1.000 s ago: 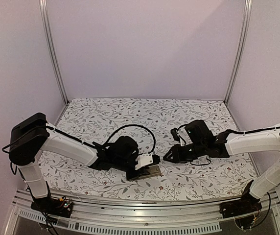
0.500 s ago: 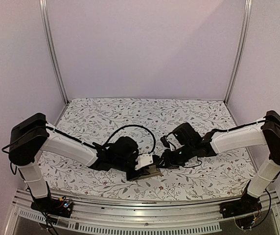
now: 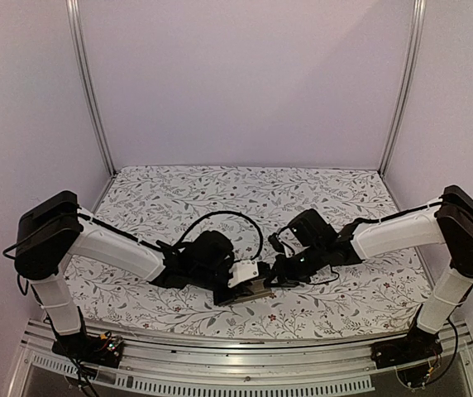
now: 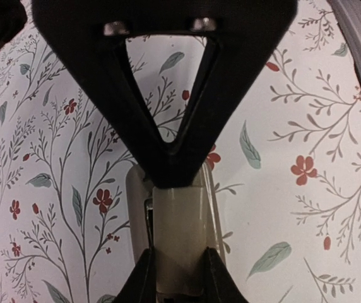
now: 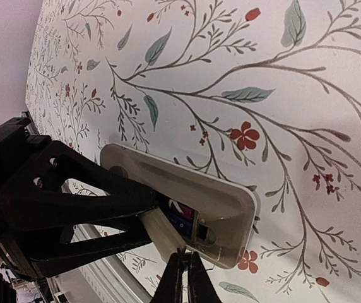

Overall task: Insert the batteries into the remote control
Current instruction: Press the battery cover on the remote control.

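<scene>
The remote control [image 5: 187, 183] lies back-up on the floral cloth, its battery bay open. The batteries [image 5: 182, 218] show as dark cylinders inside the bay. A beige cover piece [image 5: 161, 235] tilts over the bay, and my left gripper [image 4: 177, 255] is shut on it from the left. My right gripper [image 5: 184, 255] is shut, with nothing between its fingers. Its tip touches the cover's free edge at the bay. In the top view the left gripper [image 3: 249, 273] and right gripper [image 3: 271, 279] meet over the remote [image 3: 251, 293].
A floral cloth [image 3: 245, 194] covers the table. A metal rail [image 3: 236, 351] runs along the near edge, just in front of the remote. Pale walls and upright posts [image 3: 92, 91] enclose the back and sides.
The right arm has swung left to the remote and its jaws have closed. The left arm and the cover have stayed put.
</scene>
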### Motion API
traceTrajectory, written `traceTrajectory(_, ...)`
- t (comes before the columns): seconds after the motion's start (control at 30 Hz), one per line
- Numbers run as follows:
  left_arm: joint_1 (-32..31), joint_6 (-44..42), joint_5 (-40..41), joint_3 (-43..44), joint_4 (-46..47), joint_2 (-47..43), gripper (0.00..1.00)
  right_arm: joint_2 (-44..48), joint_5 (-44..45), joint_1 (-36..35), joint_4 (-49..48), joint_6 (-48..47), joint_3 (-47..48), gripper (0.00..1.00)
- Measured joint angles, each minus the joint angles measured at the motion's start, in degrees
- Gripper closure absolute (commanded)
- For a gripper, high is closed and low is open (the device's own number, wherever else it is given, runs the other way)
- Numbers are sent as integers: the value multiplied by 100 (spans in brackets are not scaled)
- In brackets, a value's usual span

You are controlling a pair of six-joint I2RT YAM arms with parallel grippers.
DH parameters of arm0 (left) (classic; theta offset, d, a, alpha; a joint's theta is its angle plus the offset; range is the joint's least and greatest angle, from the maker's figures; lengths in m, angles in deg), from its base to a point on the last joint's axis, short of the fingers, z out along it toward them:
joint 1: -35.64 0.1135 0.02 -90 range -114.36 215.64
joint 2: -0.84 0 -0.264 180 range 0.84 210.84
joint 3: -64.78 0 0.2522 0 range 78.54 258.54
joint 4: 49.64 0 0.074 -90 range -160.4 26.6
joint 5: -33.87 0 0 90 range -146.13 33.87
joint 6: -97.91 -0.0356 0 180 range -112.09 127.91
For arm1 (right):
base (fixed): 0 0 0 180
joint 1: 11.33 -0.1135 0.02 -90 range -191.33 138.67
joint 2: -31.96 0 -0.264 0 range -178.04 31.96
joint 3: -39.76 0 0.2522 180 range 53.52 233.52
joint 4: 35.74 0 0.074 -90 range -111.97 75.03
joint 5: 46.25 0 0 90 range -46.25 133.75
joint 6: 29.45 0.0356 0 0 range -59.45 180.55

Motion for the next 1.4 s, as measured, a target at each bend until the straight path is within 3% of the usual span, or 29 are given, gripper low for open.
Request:
traceTrajectory(0.43, 0, 4, 7, 0, -9, 0, 78, -76, 35, 0, 166, -17, 114, 100)
traceTrajectory(0.7, 0, 20, 52, -17, -57, 2, 54, -138, 48, -2, 184, -17, 188, 100)
traceTrajectory(1.4, 4, -20, 157, -140, -269, -20, 41, -199, 59, 2, 205, -22, 201, 100)
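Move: The remote control lies right under my left hand, its middle about 2 cm below the fingertips and 1 cm to their right. I still hold the battery cover between those fingers, its middle some 2 cm to the right and 1 cm down. From my right fingertips, already at the cover's right end, the remote's middle is about 3 cm left, 1 cm ahead and 2 cm below, and the cover's middle is about 3 cm left, level with them. I open my left fingers from their narrow grip to a little over half, letting go of the battery cover, and slip that hand about 1.5 cm left and as far down so they straddle the remote. My right fingers shut the last bit and stay at the cover's right end, easing down less than 1 cm. ##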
